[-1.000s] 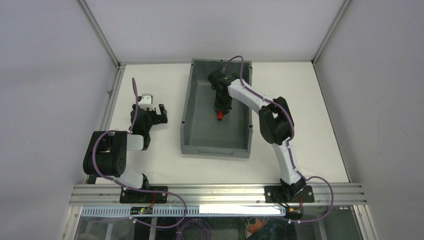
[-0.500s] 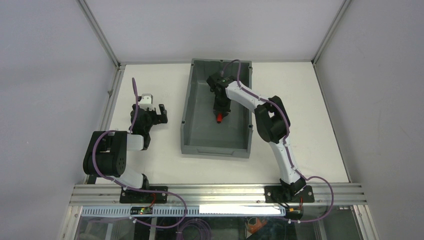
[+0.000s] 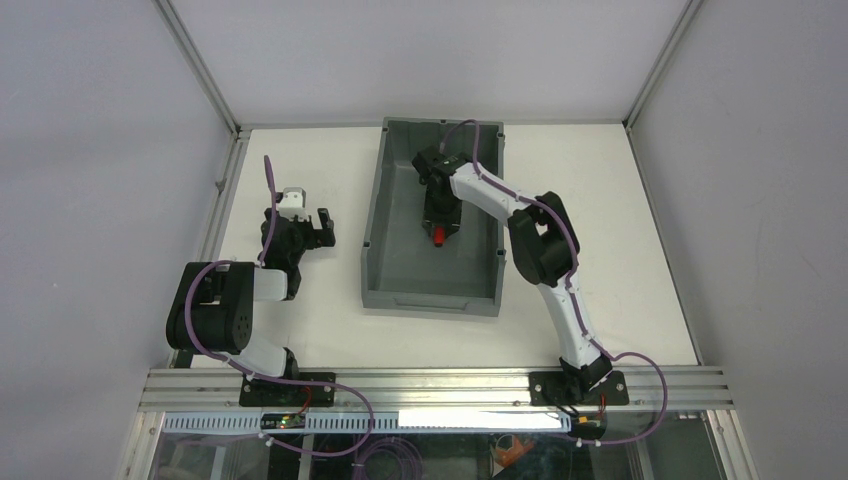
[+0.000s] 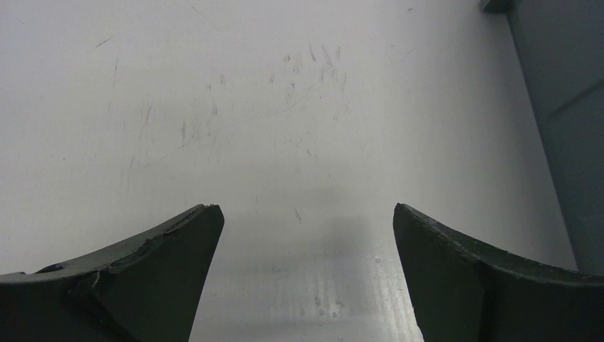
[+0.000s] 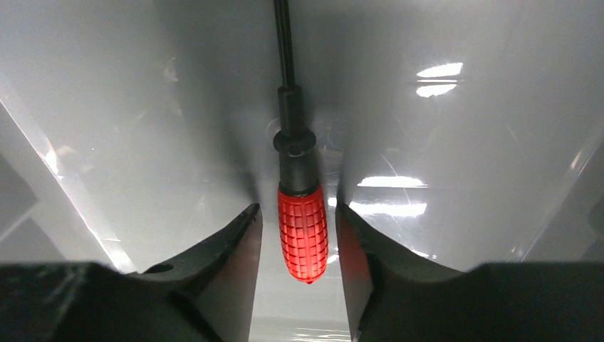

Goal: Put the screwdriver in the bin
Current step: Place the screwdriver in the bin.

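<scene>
The dark grey bin (image 3: pixel 372 232) stands in the middle of the table. Inside it is the screwdriver (image 3: pixel 438 236), its red handle (image 5: pixel 302 231) between the fingers of my right gripper (image 5: pixel 298 208) and its black shaft pointing away over the bin floor (image 5: pixel 463 142). A narrow gap shows on each side of the handle, so the right gripper (image 3: pixel 440 224) is open and not pinching it. My left gripper (image 3: pixel 298 222) hovers over the white table left of the bin, open (image 4: pixel 306 208), with nothing between its fingers.
The bin's left wall (image 4: pixel 563 107) shows at the right edge of the left wrist view. Grey enclosure walls surround the white table (image 3: pixel 620 250). An aluminium rail (image 3: pixel 430 385) runs along the near edge.
The right gripper has shifted slightly inside the bin and its jaws have parted off the red handle. The left arm has not moved.
</scene>
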Tool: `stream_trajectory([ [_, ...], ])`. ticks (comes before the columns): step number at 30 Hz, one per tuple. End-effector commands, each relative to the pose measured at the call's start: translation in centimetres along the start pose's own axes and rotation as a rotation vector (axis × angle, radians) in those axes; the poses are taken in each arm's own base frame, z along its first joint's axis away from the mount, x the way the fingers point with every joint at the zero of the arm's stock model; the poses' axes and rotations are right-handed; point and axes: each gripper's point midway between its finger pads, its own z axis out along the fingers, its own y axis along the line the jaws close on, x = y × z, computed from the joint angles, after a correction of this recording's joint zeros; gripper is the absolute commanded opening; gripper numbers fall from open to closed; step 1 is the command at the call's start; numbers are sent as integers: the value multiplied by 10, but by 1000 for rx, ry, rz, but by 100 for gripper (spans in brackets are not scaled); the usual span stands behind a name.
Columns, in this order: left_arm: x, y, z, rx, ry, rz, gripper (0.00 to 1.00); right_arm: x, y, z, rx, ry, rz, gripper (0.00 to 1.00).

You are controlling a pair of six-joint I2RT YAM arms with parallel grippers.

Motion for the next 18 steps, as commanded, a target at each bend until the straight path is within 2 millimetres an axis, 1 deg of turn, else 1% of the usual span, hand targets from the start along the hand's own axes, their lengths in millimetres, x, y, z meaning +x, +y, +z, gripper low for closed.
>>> stream_trajectory([
  [1,-18,-9,-2,34,-59,-6,99,-5,6,-1,-1,-27,-21,48],
  [5,-18,-9,-2,35,-60,-6,99,-8,5,-8,-1,-41,-28,53],
  [10,-18,-9,-2,34,-59,-6,99,-14,4,-23,-9,-70,-38,61],
  [18,-17,-9,-2,34,-59,-6,99,-29,7,-60,-42,-141,-68,76],
])
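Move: Between the right hand's spread fingers, the screwdriver already lies loose on the bin floor, its middle about 2 cm ahead of the hand, about 1 cm below it and not noticeably off to either side. From this hand the bin's right wall stands roughly 12 cm to the right and 2 cm ahead; its near wall is some 15 cm back and 1 cm to the left. From the idle left hand the screwdriver lies about 29 cm to the right, nearly level fore and aft and 3 cm lower. Opening wider is nearly all the right hand does: the fingers, already clear of the red handle, spread from a bit under half to about three quarters open, one on each side of it. The hand otherwise stays pointing down over the handle, only starting to ease up about half a centimetre and slightly right at the end. ##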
